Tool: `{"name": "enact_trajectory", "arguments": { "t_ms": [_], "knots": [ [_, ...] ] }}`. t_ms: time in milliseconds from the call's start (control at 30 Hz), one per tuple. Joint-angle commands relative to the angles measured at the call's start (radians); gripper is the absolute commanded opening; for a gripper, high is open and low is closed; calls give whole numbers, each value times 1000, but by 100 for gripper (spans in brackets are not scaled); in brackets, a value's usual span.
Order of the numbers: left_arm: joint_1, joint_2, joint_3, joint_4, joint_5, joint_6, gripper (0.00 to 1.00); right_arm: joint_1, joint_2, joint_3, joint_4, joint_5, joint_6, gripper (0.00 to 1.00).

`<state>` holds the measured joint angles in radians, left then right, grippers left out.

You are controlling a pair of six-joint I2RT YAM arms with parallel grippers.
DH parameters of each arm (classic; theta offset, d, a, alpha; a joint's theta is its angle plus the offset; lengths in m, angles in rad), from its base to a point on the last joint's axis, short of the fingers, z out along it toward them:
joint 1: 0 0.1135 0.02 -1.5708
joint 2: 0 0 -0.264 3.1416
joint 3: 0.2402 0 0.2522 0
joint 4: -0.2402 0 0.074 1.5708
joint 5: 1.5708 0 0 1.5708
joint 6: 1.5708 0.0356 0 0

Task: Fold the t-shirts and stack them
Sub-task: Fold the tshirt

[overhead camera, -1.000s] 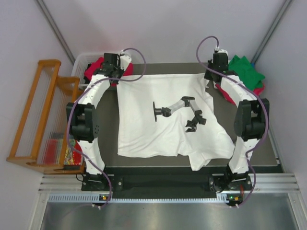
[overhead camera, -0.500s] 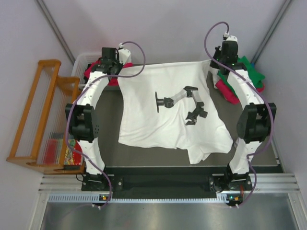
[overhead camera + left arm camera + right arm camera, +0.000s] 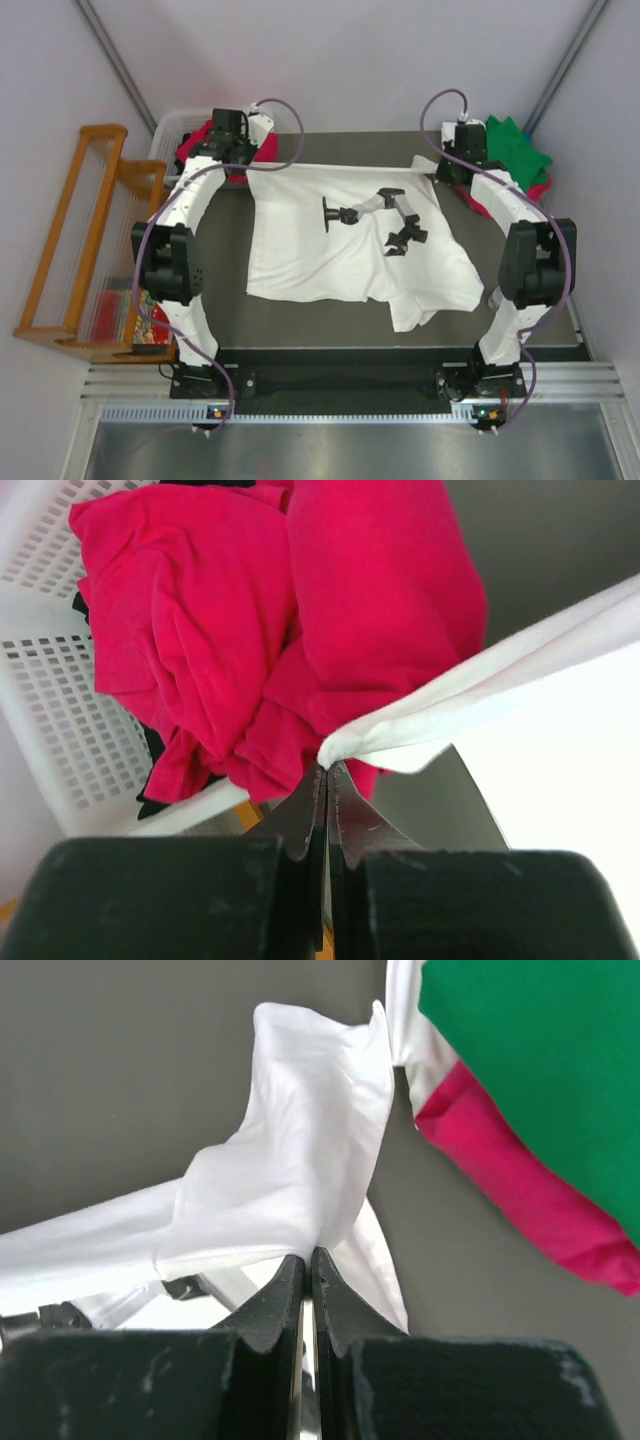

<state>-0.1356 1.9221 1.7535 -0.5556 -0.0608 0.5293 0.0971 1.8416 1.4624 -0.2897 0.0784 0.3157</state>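
Observation:
A large white t-shirt [image 3: 340, 260] with a black chest print lies spread on the dark table, its far edge stretched in a straight line between both grippers. My left gripper [image 3: 246, 167] is shut on the far left corner; the left wrist view shows the white hem [image 3: 400, 730] pinched at my left gripper [image 3: 326, 768]. My right gripper [image 3: 438, 168] is shut on the far right corner, with bunched white cloth [image 3: 290, 1180] above my right gripper [image 3: 308, 1253]. A green t-shirt [image 3: 540, 1070] lies on a crimson one [image 3: 520, 1190] at the far right.
A white slotted basket [image 3: 60, 730] at the far left holds crimson shirts [image 3: 250, 610]. A wooden rack [image 3: 80, 240] stands off the table's left side. Dark table surface [image 3: 230, 310] shows around the white shirt's near edge.
Both grippers carried the white shirt's far edge up and away, then drew it back toward the near side. That edge now runs taut and straight, and the shirt looks shorter front to back.

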Motion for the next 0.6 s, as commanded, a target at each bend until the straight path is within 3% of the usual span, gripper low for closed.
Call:
{"name": "enact_trajectory", "arguments": {
  "t_ms": [0, 300, 567],
  "knots": [
    [-10, -135, -47, -17, -11, 23, 0, -11, -166, -37, 38, 44, 14, 0],
    [-19, -236, -161, -53, 39, 32, 0, 12, -254, -92, -20, 87, 5, 0],
    [-25, -307, -169, -113, 87, 54, 0, 16, -262, -103, -91, 104, 23, 0]
  ]
}}
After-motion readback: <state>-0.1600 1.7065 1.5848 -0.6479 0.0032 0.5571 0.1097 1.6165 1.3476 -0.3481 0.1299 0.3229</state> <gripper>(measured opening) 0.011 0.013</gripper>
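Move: Both hands already hold the far edge of the white t-shirt, one at each end, and its near hem is where that edge is being taken. From the left hand, the hem's left corner lies about 30 cm back, 2 cm right and 17 cm below, with the red t-shirt in the basket some 9 cm ahead, 7 cm left, 8 cm below. From the right hand, the hem's right corner is about 29 cm back, 4 cm right, 14 cm below; the green t-shirt is 10 cm ahead, 22 cm right, 11 cm below. Both grippers keep the t-shirt's far edge pinched and carry it back over the lying part towards the near hem. The left hand goes back about 6 cm, rising roughly 2 cm as it leaves the basket; the right goes back nearly 5 cm while climbing some 6 cm, then sinks a little. The wrists barely turn. ##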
